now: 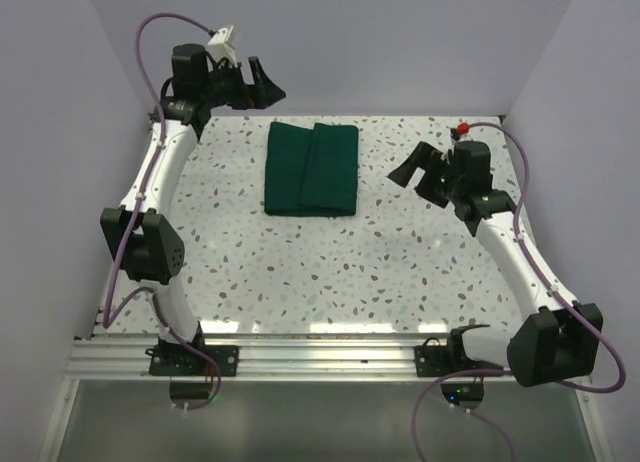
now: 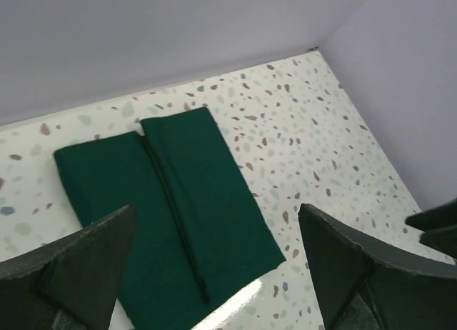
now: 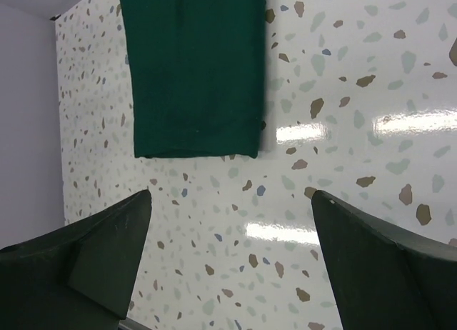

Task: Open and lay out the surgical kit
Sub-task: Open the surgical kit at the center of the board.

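Note:
The surgical kit (image 1: 312, 168) is a folded dark green cloth bundle lying flat at the back middle of the speckled table, one flap overlapping the other along a centre seam. The left wrist view shows the kit (image 2: 168, 216) below the jaws, and the right wrist view shows the kit's (image 3: 196, 69) edge ahead. No steel tray or instruments show. My left gripper (image 1: 262, 84) hangs open above the table's back left, raised off the kit. My right gripper (image 1: 414, 166) stands open to the right of the kit, apart from it. Both hold nothing.
Lilac walls (image 1: 330, 42) close in the table at the back and both sides. An aluminium rail (image 1: 320, 360) carrying the arm bases runs along the near edge. Bare speckled tabletop (image 1: 330, 272) stretches between the kit and the rail.

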Robot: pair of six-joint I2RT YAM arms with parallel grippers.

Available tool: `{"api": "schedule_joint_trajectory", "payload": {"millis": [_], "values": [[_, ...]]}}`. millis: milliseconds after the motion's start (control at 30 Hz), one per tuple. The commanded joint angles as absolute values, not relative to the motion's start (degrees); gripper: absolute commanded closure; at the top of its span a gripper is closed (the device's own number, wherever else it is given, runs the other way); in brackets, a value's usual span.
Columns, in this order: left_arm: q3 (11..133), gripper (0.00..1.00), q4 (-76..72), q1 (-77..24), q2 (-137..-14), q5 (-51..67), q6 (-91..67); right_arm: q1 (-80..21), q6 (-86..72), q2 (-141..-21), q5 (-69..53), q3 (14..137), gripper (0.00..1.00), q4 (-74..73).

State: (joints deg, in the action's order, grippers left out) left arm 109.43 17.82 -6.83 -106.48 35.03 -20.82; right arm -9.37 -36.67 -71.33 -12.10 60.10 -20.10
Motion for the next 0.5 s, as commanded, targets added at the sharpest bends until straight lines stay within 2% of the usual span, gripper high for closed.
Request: {"api": "schedule_joint_trajectory", "payload": {"millis": [0,33,100,133,167,200,233,267,333,367,467], "values": [[125.73,0.0,36.52,-7.89,-105.2,25.35,-12.5,-10.19,-36.03,-72.59,-11.86,64.94,0.02,-21.88],[129.51,0.0,39.35,-9.39,-104.33,22.09,-9.7,-10.37,-36.12,-73.64,-13.17,65.65,0.02,-20.93],[124.05,0.0,37.82,-11.42,-100.22,11.99,-8.08,-12.73,-37.09,-77.76,-14.42,69.42,0.02,-20.83],[109.74,0.0,33.88,-12.3,-94.1,10.47,-10.17,-14.22,-36.92,-79.52,-13.28,71.61,0.01,-22.4],[99.51,0.0,20.61,-12.3,-90.56,9.59,-13.15,-15.89,-35.96,-83.72,-10.14,77.03,0.02,-23.98],[80.18,0.0,14.91,-11.61,-87.57,5.4,-19.71,-19.21,-35.34,-86.02,-8.98,80.47,0.01,-25.91],[72.06,0.0,11.37,-8.99,-85.63,6.06,-28.56,-20.9,-34.55,-88.13,-8.36,84.16,0.02,-29.76],[65.2,0.0,-3.19,-5.4,-86.21,29.91,-32.22,-22.48,-32.89,-92.85,-7.39,92.03,0.02,-32.06],[56.99,0.0,-7.72,-1.25,-86.58,37.16,-37.0,-26.69,-30.86,-97.88,-2.39,101.03,0.01,-40.98],[57.3,0.0,-4.6,-1.75,-84.66,28.91,-33.35,-28.02,-29.2,-100.09,-0.11,109.08,0.02,-43.74],[60.11,0.0,2.43,-4.13,-78.58,13.85,-24.18,-30.76,-29.0,-108.35,5.62,117.83,0.02,-49.04]]}}
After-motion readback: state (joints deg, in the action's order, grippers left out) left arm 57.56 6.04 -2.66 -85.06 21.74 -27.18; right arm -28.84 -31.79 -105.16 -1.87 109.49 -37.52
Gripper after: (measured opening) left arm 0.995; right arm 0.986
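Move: The green surgical kit lies folded on the otherwise bare board, its middle some 6 cm farther out than the left hand, 6 cm to its right and about 34 cm below. The kit's near-left corner is roughly 10 cm back from the left hand, 5 cm to its left and 35 cm below. From the right hand the kit's middle lies about 20 cm ahead, 21 cm to the left and 21 cm down. Towards the kit's near-left corner the left hand, after a small rise, sinks nearly 20 cm, drawing back and swinging left as its fingers tip down and turn counter-clockwise about 20 degrees. In over the kit from the right comes the right hand, about 15 cm left, also forward and somewhat up. Both grippers stay wide open, touching nothing. ##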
